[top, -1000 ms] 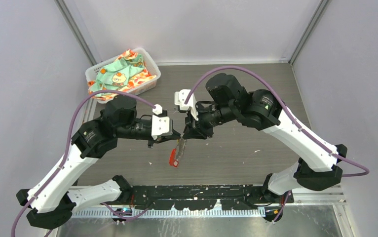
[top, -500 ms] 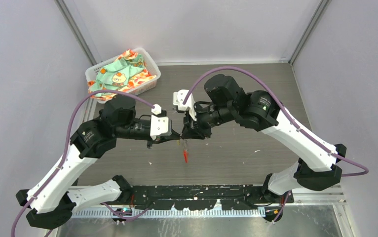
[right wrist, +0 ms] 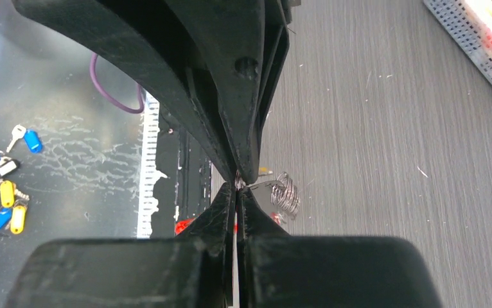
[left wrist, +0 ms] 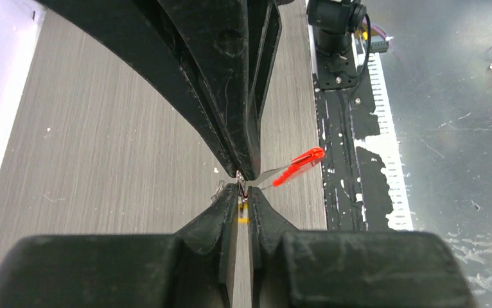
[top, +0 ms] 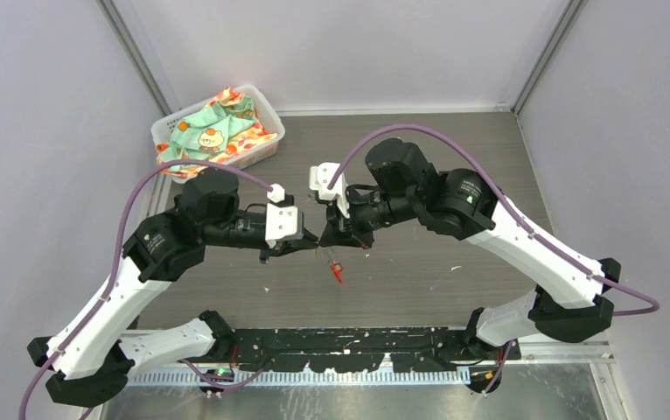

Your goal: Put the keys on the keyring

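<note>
My two grippers meet tip to tip above the middle of the table. The left gripper (top: 317, 246) (left wrist: 243, 190) is nearly shut, and its fingertips pinch thin silvery metal of the keyring (right wrist: 286, 192), a coiled wire loop. A scrap of yellow (left wrist: 243, 218) from one of the keys shows under its fingers. The right gripper (top: 326, 244) (right wrist: 237, 187) is shut on the same silvery metal. The red-tagged key (top: 338, 271) (left wrist: 298, 166) hangs just below the two tips. How the keys sit on the wire is hidden by the fingers.
A white basket (top: 266, 114) of patterned cloth stands at the back left. Spare keys with blue, yellow and green tags (right wrist: 2, 192) lie on the metal ledge in front of the table. A black rail (top: 349, 341) runs along the near edge.
The right gripper's jaws have shut. The hanging red piece has swung right and shows shorter. Both arms have stayed almost still, tips together.
</note>
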Motion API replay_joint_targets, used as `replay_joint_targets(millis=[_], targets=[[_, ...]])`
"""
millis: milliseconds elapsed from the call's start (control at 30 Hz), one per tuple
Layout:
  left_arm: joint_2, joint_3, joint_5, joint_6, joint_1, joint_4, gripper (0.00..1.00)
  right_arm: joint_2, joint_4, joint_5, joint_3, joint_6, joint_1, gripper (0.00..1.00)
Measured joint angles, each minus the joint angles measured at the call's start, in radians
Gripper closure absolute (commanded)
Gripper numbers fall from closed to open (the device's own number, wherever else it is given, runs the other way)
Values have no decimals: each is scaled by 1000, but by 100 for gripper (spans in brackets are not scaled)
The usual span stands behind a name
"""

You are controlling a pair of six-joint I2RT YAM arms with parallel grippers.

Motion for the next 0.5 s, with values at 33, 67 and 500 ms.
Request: replay_joint_targets(millis=[33,67,500], targets=[[-2,0,1,-3,0,1,84,-14,23,2,-21,5,0,99],[-5,0,4,-8,0,6,83,-37,57,6,-56,16,0,99],[-87,-18,18,-55,-2,100,48,-357,734,29,-563,249,-12,99]])
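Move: Between the two nearly touching fingertips sits the keyring, about 1 cm to the right of the left hand and 1 cm to the left of the right hand, level with both and pinched by both. The yellow tag hangs roughly 3 cm straight below the keyring, and the middle of the red-handled grey piece some 5 cm below it and 2 cm back. Letting go of the keyring, the left hand opens its fingers to about half and rises some 3 cm, drawing back a little. The right hand stays shut on the ring, first easing about 1.5 cm right, then lifting some 3.5 cm and coming partly back left, while its fingers tip up nearly 30 degrees until almost level. ##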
